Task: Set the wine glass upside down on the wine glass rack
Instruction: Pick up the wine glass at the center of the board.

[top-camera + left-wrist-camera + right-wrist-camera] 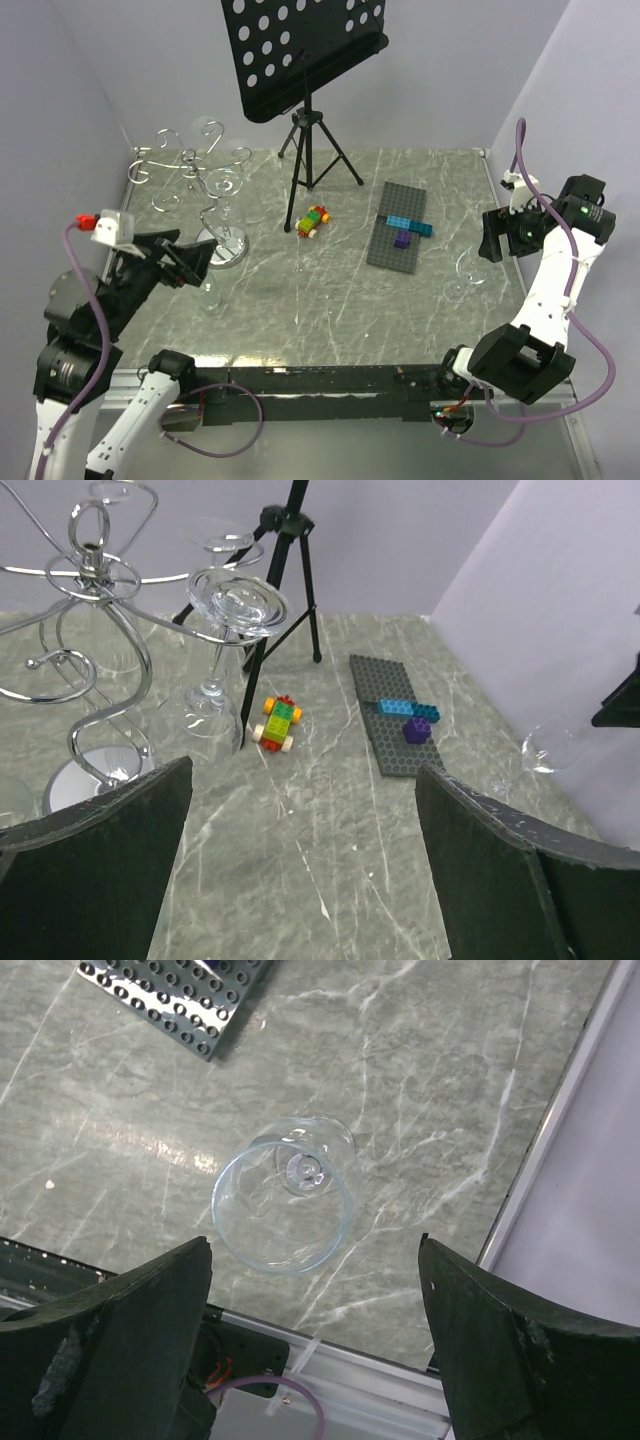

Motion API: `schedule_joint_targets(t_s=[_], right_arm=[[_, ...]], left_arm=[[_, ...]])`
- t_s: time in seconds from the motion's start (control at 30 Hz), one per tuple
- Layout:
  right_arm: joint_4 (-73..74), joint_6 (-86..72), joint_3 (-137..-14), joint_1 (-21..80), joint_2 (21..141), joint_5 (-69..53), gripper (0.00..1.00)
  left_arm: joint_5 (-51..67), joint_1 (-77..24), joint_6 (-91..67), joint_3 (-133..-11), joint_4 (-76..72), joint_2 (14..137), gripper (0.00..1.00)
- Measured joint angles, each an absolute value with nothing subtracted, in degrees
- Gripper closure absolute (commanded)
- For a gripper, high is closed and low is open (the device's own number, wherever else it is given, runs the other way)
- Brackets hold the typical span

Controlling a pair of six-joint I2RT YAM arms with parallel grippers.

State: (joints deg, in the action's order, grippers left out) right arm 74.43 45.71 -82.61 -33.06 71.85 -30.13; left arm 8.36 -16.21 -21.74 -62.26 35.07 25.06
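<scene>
A clear wine glass (466, 274) stands upright on the marble table near the right edge. The right wrist view looks down into its bowl (288, 1202), and the left wrist view shows it at far right (550, 748). My right gripper (492, 240) (315, 1270) hovers just above and beside it, jaws open and wide, with nothing between them. The chrome wine glass rack (190, 172) (95, 590) stands at the back left with a glass (215, 665) hanging upside down from one arm. My left gripper (196, 262) (303, 810) is open and empty, high above the table.
A black tripod music stand (310, 120) stands at the back centre. A small brick car (313, 222) and a grey baseplate (396, 245) with blue and purple bricks lie mid-table. Another clear glass (211, 294) seems to stand below the left fingertips. The table's metal rail (400, 1350) is just beneath the right gripper.
</scene>
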Motion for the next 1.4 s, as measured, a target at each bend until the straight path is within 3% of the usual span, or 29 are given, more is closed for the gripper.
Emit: schedule_joint_targets(t_s=[0.4, 0.8, 1.0, 1.4], right_arm=[[76.1, 48.5, -84.3, -33.1, 74.3, -30.7, 0.2], [74.4, 50.1, -80.8, -33.1, 76.4, -28.0, 0.36], [72.2, 50.5, -78.9, -33.0, 77.5, -27.4, 0.47], [67.9, 50.9, -74.9, -31.9, 77.7, -27.0, 0.81]], left_arm=[[10.7, -16.2, -21.9, -60.1, 33.5, 24.8, 0.03], [11.2, -16.2, -21.8, -60.0, 33.4, 24.4, 0.03], [11.3, -16.2, -21.8, -60.0, 33.5, 24.1, 0.03], [11.9, -16.2, -21.9, -60.0, 33.5, 24.1, 0.03]])
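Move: The open right hand hangs almost straight above the upright wine glass: the glass's middle is about 14 cm below it, level with it forward and some 2 cm to its left. The purple block stands roughly 15 cm ahead and 18 cm left of the hand; the grey board's middle is about 18 cm ahead and 19 cm left. From the left hand the glass lies about 62 cm right, 7 cm ahead and 30 cm below. The right hand waits briefly, then sinks about 6 cm to the rim of the wine glass, edging a centimetre or two to the right and tipping some 5 degrees further down. Its fingers close from nearly wide open to under a third as they descend, coming astride the right side of the bowl's wall, one inside and one outside; a firm pinch can't be seen yet. ##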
